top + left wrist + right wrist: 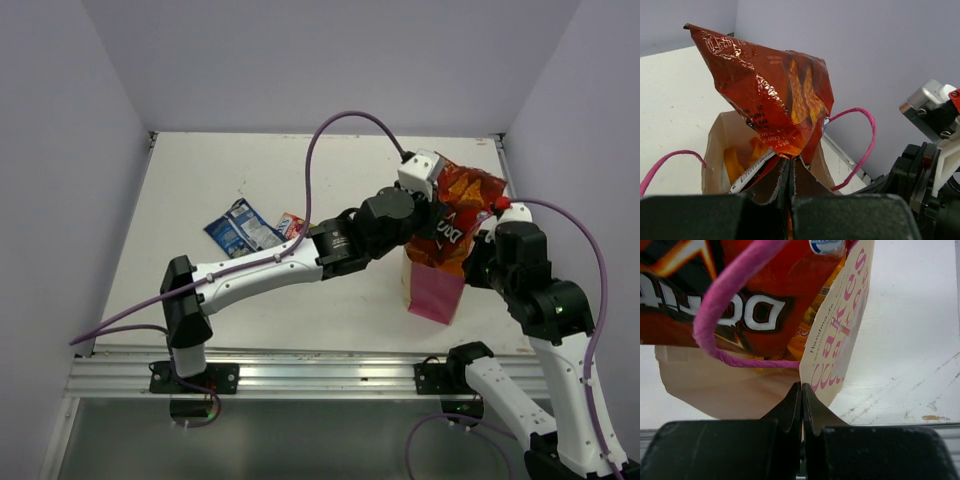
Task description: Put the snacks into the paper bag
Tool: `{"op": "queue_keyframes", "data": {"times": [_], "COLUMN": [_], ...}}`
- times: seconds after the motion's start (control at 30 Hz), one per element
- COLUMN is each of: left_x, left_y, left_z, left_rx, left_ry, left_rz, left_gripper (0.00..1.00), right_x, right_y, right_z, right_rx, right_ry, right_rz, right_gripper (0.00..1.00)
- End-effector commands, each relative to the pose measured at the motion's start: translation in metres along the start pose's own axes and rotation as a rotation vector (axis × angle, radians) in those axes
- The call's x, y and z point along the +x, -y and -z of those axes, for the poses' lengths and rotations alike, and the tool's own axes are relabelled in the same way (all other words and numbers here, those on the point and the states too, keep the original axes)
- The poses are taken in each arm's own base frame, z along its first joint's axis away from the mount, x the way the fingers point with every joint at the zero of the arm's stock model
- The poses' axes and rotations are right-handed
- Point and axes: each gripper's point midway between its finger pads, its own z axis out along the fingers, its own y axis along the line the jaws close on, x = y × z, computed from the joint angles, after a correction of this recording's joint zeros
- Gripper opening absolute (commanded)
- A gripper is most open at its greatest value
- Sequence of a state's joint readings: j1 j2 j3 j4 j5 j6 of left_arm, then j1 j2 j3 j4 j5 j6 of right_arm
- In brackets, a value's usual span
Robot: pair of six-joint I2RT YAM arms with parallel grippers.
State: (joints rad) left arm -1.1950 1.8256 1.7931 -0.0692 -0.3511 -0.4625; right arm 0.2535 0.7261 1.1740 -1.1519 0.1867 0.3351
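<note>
The paper bag (pixel 436 288) stands upright at the right of the table, magenta at its base. The dark red Doritos packet (pixel 462 205) sticks up out of its mouth. My left gripper (pixel 789 161) is shut on the packet's left side, about midway up. Orange packets (pixel 735 160) lie inside the bag. My right gripper (pixel 801 386) is shut on the bag's side wall (pixel 840 340), beside the pink cord handle (pixel 715 320). The blue-white packet (pixel 238 228) and a small pink-yellow candy packet (pixel 291 224) lie on the table at mid-left.
The white table (pixel 300 170) is walled by pale purple panels on three sides. A metal rail (pixel 300 370) runs along the near edge. The left arm (pixel 260 275) stretches across the table's middle toward the bag.
</note>
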Motion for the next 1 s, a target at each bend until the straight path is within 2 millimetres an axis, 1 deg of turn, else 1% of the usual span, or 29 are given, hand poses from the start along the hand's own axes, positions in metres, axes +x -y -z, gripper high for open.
{"op": "queue_keyframes", "data": {"times": [0.0, 0.03, 0.07, 0.1, 0.13, 0.17, 0.2, 0.23, 0.27, 0.3, 0.37, 0.4, 0.47, 0.5, 0.57, 0.6, 0.63, 0.73, 0.8, 0.83, 0.87, 0.9, 0.93, 0.97], "left_x": [-0.009, -0.002, 0.007, 0.034, 0.047, 0.048, 0.080, 0.092, 0.098, 0.122, 0.139, 0.155, 0.169, 0.181, 0.182, 0.184, 0.178, 0.155, 0.122, 0.096, 0.078, 0.058, 0.040, 0.017], "left_y": [0.029, 0.037, 0.040, 0.037, 0.042, 0.046, 0.037, 0.034, 0.032, 0.020, 0.009, -0.004, -0.016, -0.021, -0.035, -0.036, -0.039, -0.025, -0.008, 0.003, 0.006, 0.012, 0.016, 0.016], "left_z": [0.002, 0.004, 0.004, 0.001, 0.002, 0.002, 0.002, 0.003, 0.003, 0.007, 0.011, 0.016, 0.020, 0.025, 0.023, 0.021, 0.017, 0.003, -0.008, -0.013, -0.016, -0.019, -0.020, -0.019], "left_rx": [0.072, 0.079, 0.078, 0.058, 0.057, 0.056, 0.014, -0.003, -0.019, -0.064, -0.102, -0.140, -0.168, -0.174, -0.199, -0.195, -0.194, -0.128, -0.075, -0.049, -0.046, -0.032, -0.029, -0.041], "left_ry": [0.013, -0.025, -0.056, -0.134, -0.177, -0.194, -0.289, -0.329, -0.356, -0.430, -0.484, -0.536, -0.582, -0.626, -0.645, -0.648, -0.634, -0.548, -0.451, -0.386, -0.335, -0.276, -0.227, -0.165], "left_rz": [0.042, 0.032, 0.025, 0.005, -0.001, 0.000, -0.019, -0.025, -0.029, -0.051, -0.072, -0.093, -0.085, -0.070, -0.046, -0.041, -0.035, -0.046, -0.047, -0.041, -0.062, -0.061, -0.065, -0.086], "left_gripper": [0.00, 0.00, 0.00, 0.00, 0.00, 0.00, 0.00, 0.00, 0.00, 0.00, 0.00, 0.00, 0.00, 0.00, 0.00, 0.00, 0.00, 0.00, 0.00, 0.02, 0.08, 0.21, 0.29, 0.41], "right_x": [0.002, 0.001, 0.001, 0.001, 0.001, 0.000, 0.000, 0.000, 0.000, 0.000, 0.000, 0.000, -0.001, -0.001, 0.000, 0.000, 0.000, 0.000, 0.000, 0.000, 0.001, 0.001, 0.001, 0.001], "right_y": [-0.006, -0.007, -0.007, -0.007, -0.006, -0.006, -0.006, -0.005, -0.005, -0.005, -0.005, -0.004, -0.004, -0.004, -0.005, -0.005, -0.006, -0.006, -0.007, -0.007, -0.007, -0.007, -0.007, -0.008], "right_z": [0.000, 0.000, 0.001, 0.001, 0.001, 0.002, 0.002, 0.003, 0.003, 0.004, 0.005, 0.006, 0.007, 0.007, 0.007, 0.007, 0.008, 0.007, 0.007, 0.007, 0.007, 0.006, 0.006, 0.006], "right_rx": [-0.040, -0.042, -0.043, -0.043, -0.042, -0.039, -0.038, -0.037, -0.038, -0.038, -0.038, -0.038, -0.038, -0.039, -0.042, -0.042, -0.049, -0.049, -0.052, -0.053, -0.054, -0.053, -0.056, -0.058], "right_ry": [-0.007, -0.004, -0.003, -0.003, -0.003, 0.000, 0.001, 0.003, 0.003, 0.007, 0.010, 0.011, 0.016, 0.017, 0.015, 0.015, 0.014, 0.014, 0.011, 0.011, 0.007, 0.008, 0.007, 0.005], "right_rz": [0.019, 0.019, 0.019, 0.019, 0.018, 0.019, 0.018, 0.017, 0.018, 0.016, 0.016, 0.017, 0.015, 0.013, 0.016, 0.016, 0.016, 0.015, 0.016, 0.015, 0.017, 0.016, 0.018, 0.019], "right_gripper": [0.00, 0.00, 0.00, 0.00, 0.00, 0.00, 0.00, 0.00, 0.00, 0.00, 0.00, 0.00, 0.00, 0.00, 0.00, 0.00, 0.00, 0.00, 0.00, 0.00, 0.00, 0.00, 0.00, 0.00]}}
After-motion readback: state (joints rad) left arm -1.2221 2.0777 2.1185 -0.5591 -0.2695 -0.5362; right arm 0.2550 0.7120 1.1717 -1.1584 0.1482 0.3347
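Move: The Doritos bag is already in the left fingers, its middle roughly 3 cm ahead of that hand, 7 cm to the right and about level with it. The paper bag to be filled has its middle some 22 cm lower, about 1 cm back and 4 cm right; orange snack bags already inside lie around 1 cm ahead, 4 cm right and 19 cm down. From the right hand, pinching the rim, the paper bag's middle is about 6 cm ahead, 5 cm left and 12 cm below. The Doritos bag is carried by the left hand about 5 cm back and 4 cm right, then lowered roughly 13 cm into the paper bag's mouth while the fingers tip down nearly 30 degrees. Low in the mouth the left fingers open part-way, letting go, and the hand starts back up by 3 to 4 cm; the right gripper keeps pinching the rim. ##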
